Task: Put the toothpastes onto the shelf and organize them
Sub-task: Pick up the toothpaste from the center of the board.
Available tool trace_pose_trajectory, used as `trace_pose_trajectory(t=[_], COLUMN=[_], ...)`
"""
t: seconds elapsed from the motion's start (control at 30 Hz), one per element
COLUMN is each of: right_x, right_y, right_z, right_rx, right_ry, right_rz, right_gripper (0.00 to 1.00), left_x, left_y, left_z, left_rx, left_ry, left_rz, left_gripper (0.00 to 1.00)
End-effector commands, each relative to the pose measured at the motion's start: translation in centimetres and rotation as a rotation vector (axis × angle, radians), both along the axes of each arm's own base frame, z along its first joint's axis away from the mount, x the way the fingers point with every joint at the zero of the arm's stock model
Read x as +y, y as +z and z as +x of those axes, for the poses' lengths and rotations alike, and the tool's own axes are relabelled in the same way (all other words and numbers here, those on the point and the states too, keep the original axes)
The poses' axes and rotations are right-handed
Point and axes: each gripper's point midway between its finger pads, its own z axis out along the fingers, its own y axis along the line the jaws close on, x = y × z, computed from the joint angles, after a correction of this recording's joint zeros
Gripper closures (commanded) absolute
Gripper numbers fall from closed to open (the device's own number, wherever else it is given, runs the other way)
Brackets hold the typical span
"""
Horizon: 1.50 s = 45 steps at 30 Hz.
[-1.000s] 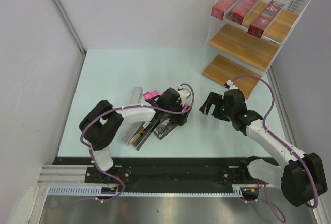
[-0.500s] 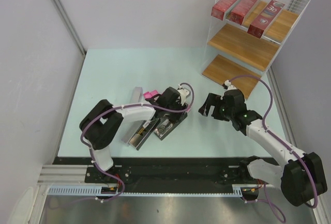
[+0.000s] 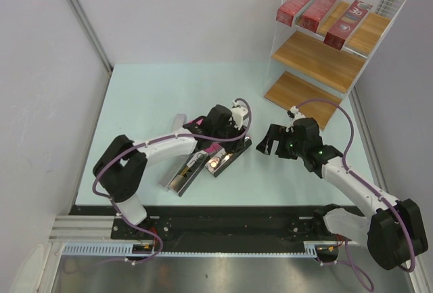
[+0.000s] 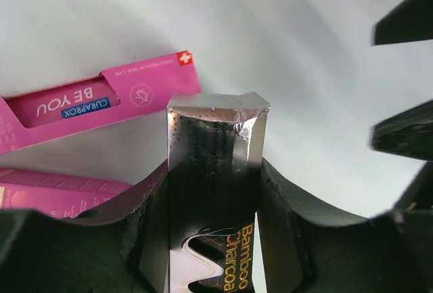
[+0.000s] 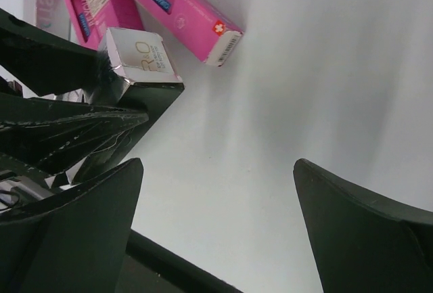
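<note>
My left gripper (image 4: 215, 191) is shut on a silver-grey toothpaste carton (image 4: 216, 151) with a black "Bamboo Charcoal" end; in the top view this gripper (image 3: 226, 147) holds the carton (image 3: 223, 161) at mid-table. Two pink toothpaste cartons (image 4: 101, 100) (image 4: 54, 195) lie on the table just left of it. My right gripper (image 3: 269, 143) hovers open just to the right, facing the held carton's silver end (image 5: 142, 56), nothing between its fingers (image 5: 216, 171). The white wire shelf (image 3: 338, 63) stands at the back right with three dark red cartons (image 3: 322, 7) on its top board.
Another silver-grey carton (image 3: 180, 172) lies beside the left forearm, and one more (image 3: 178, 122) pokes out behind it. The shelf's middle board (image 3: 318, 59) and bottom board (image 3: 298, 97) are bare. Grey walls enclose the table on both sides.
The left gripper has closed on the silver-grey carton and shifted it slightly, its arm stretching further out. The right gripper has edged a little left, still open.
</note>
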Motion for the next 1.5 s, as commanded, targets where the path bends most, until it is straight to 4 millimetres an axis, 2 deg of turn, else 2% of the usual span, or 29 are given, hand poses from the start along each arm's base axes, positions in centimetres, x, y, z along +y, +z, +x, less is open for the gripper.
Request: trace_pose_trajectory(t=[0.0,0.13,0.17,0.27,0.47,0.57,0.7,0.83,1.07,1.17,1.2,1.27,1.47], right_x=[1.6,2.9,3.2,3.3,4.1,4.1,4.2,4.6,5.1,5.1,5.2,5.5,5.4], right_y=[2.3,4.5,5.7,7.2,10.1,10.8,10.2,8.5,7.9,7.3,7.2,7.2,7.0], right_z=[0.1,-0.9,-0.7,-0.9,-1.9,-2.1,-1.6,-1.1,-0.6,-0.4,-0.5,-0.5,-0.5], right_rx=[-0.089,-0.138,-0.175,-0.189,-0.243,-0.261,-0.233,-0.155,-0.13,-0.111,-0.102,-0.096,-0.075], right_ry=[0.08,0.159,0.161,0.175,0.242,0.243,0.222,0.211,0.19,0.178,0.182,0.193,0.192], right_rz=[0.097,0.246,0.29,0.366,0.464,0.476,0.479,0.49,0.493,0.49,0.494,0.504,0.514], right_gripper=[0.0,0.0,0.0,0.0,0.01,0.01,0.01,0.03,0.07,0.16,0.26,0.35,0.53], left_x=[-1.9,-2.3,-2.4,-2.1,-1.3,-1.4,-2.1,-3.0,-4.2,-4.5,-4.6,-4.5,-4.6], left_y=[8.7,10.9,11.5,12.4,12.0,11.5,11.8,12.2,11.9,12.3,12.4,12.5,12.6], left_z=[-0.5,-2.2,-2.4,-3.0,-2.2,-2.2,-3.0,-3.7,-4.6,-4.9,-5.1,-4.7,-4.0], left_rx=[-0.136,-0.154,-0.166,-0.196,-0.22,-0.214,-0.222,-0.218,-0.209,-0.214,-0.216,-0.233,-0.247], left_ry=[-0.12,-0.212,-0.223,-0.234,-0.182,-0.183,-0.205,-0.233,-0.267,-0.278,-0.282,-0.267,-0.244], left_rz=[-0.206,-0.275,-0.289,-0.304,-0.261,-0.247,-0.252,-0.271,-0.268,-0.28,-0.28,-0.268,-0.249], left_gripper=[0.61,0.61,0.61,0.61,0.61,0.61,0.61,0.61,0.61,0.61,0.61,0.61,0.57])
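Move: In the left hand's grip the dark toothpaste is already off the table, running back-left to forward-right. The right hand's open fingers wait about 10 cm to the left hand's right, 2 cm back and 2 cm higher; from them the box's middle lies some 11 cm left, 1 cm back and 4 cm below. From the left hand, the nearer pink box is about 6 cm ahead, 2 cm left, the other 5 cm ahead, 9 cm left, both 7 cm below. Raising the held toothpaste about 10 cm, the left hand first tilts and draws back a little, then carries it back and right towards the right hand, sinking slightly. The right hand climbs some 9 cm while moving left and rolling nearly 30 degrees, left side up, dips a couple of centimetres, then closes around the box's right-hand end as the left keeps its grip. ##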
